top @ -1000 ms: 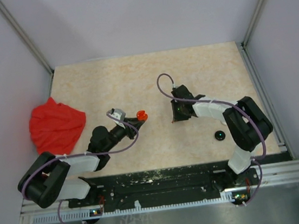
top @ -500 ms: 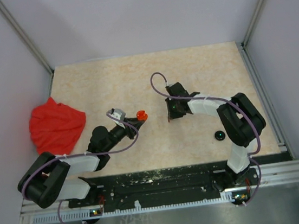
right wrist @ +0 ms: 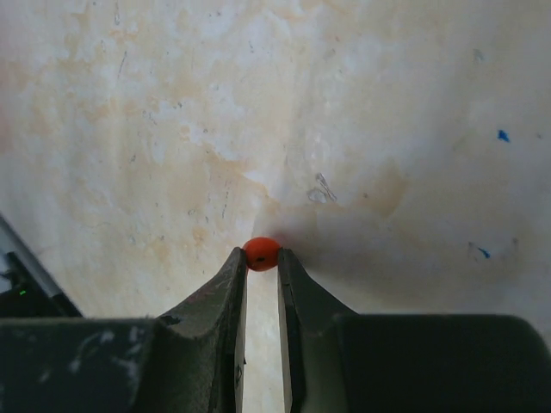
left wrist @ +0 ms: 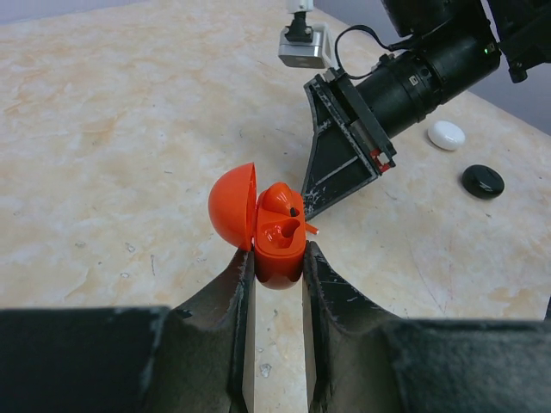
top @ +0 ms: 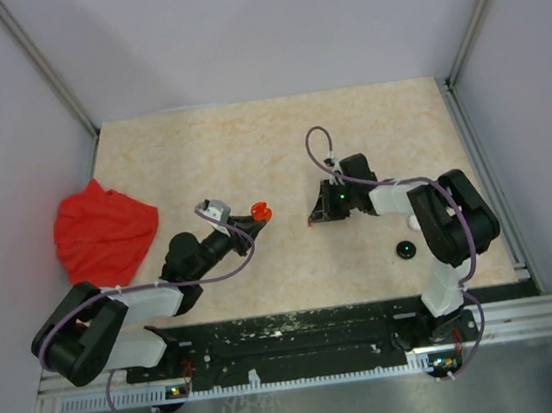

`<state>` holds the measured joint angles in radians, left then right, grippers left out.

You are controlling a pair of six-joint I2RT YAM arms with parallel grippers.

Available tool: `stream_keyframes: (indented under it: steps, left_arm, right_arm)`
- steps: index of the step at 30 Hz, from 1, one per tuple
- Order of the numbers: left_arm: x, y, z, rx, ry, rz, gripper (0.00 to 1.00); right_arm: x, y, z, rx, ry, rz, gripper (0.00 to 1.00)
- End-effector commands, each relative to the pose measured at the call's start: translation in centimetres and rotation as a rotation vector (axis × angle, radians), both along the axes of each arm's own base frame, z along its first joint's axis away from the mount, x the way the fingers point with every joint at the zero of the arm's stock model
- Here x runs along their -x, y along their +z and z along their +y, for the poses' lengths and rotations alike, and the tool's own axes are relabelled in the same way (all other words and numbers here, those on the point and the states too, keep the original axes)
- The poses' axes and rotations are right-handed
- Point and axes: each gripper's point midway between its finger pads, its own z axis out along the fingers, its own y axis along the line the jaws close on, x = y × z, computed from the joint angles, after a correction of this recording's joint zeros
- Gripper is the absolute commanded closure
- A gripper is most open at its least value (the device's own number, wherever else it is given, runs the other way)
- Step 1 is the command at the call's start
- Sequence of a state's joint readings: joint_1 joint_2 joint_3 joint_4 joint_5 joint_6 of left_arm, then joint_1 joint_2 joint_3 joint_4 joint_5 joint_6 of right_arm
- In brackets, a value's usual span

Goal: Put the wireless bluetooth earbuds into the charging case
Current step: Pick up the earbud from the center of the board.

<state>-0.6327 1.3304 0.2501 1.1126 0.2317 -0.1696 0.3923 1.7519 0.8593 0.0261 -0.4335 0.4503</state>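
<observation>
My left gripper point(left wrist: 277, 258) is shut on the orange charging case point(left wrist: 281, 245), whose round lid point(left wrist: 232, 206) hangs open to the left. One orange earbud point(left wrist: 281, 199) sits in the case's far slot and the near slot is empty. My right gripper point(right wrist: 261, 260) is shut on a second small orange earbud point(right wrist: 261, 252), pinched at the very fingertips just above the table. In the top view the right gripper point(top: 312, 219) points left toward the case point(top: 261, 211), a short gap apart. In the left wrist view the right fingertips point(left wrist: 320, 200) hover just right of the case.
A crumpled red cloth point(top: 105, 232) lies at the table's left edge. A black disc point(top: 405, 249) and a white disc point(left wrist: 446, 135) lie on the table near the right arm. Grey walls close in the table on three sides.
The right gripper has shut tighter on the orange earbud, and its wrist has shifted and turned slightly, swinging its cable. The left arm and the case have not moved.
</observation>
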Motion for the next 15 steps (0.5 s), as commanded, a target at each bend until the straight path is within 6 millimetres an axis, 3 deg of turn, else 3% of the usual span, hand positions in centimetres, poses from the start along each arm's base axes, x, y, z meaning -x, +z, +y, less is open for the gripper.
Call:
stream_keyframes:
  steps: [1,5,8,15]
  left_arm:
    - [-0.3,1.3,0.0,0.033,0.009,-0.017,0.99]
    - [-0.3,1.3,0.0,0.037,0.007,-0.017,0.99]
    - [-0.3,1.4,0.0,0.038,0.01,-0.017,0.99]
    - [-0.3,1.3,-0.1,0.04,0.008,-0.013,0.99]
  right_arm:
    - [0.1,1.5,-0.4,-0.222,-0.012,0.016,0.88]
    - [0.4,0.1,-3.0,-0.309,-0.128,0.097,0.8]
    - [0.8,-1.6,-5.4,-0.309,-0.23,0.168,0.8]
    - [1.6,-3.5,-7.8,-0.195,-0.312,0.215,0.8]
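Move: Right at the right fingertips, and already between them, is the orange earbud, about 1 cm left of the hand point and 1 cm below. The orange charging case stands roughly 13 cm left, 3 cm back and 12 cm higher; the black disc lies some 23 cm right and 12 cm back, the white disc 25 cm right and 5 cm back. From the left hand, the earbud lies about 14 cm right, 4 cm ahead and 12 cm below. Sweeping to its right by about 5.5 cm, the right hand travels low over the board and away from the charging case, with the earbud still between its fingertips. Meanwhile the wrist rolls so its left side rises and swings clockwise, some 25 degrees in all, leaving the downward-left fingers flatter. The finger effort drops and the gap widens only a hair. ##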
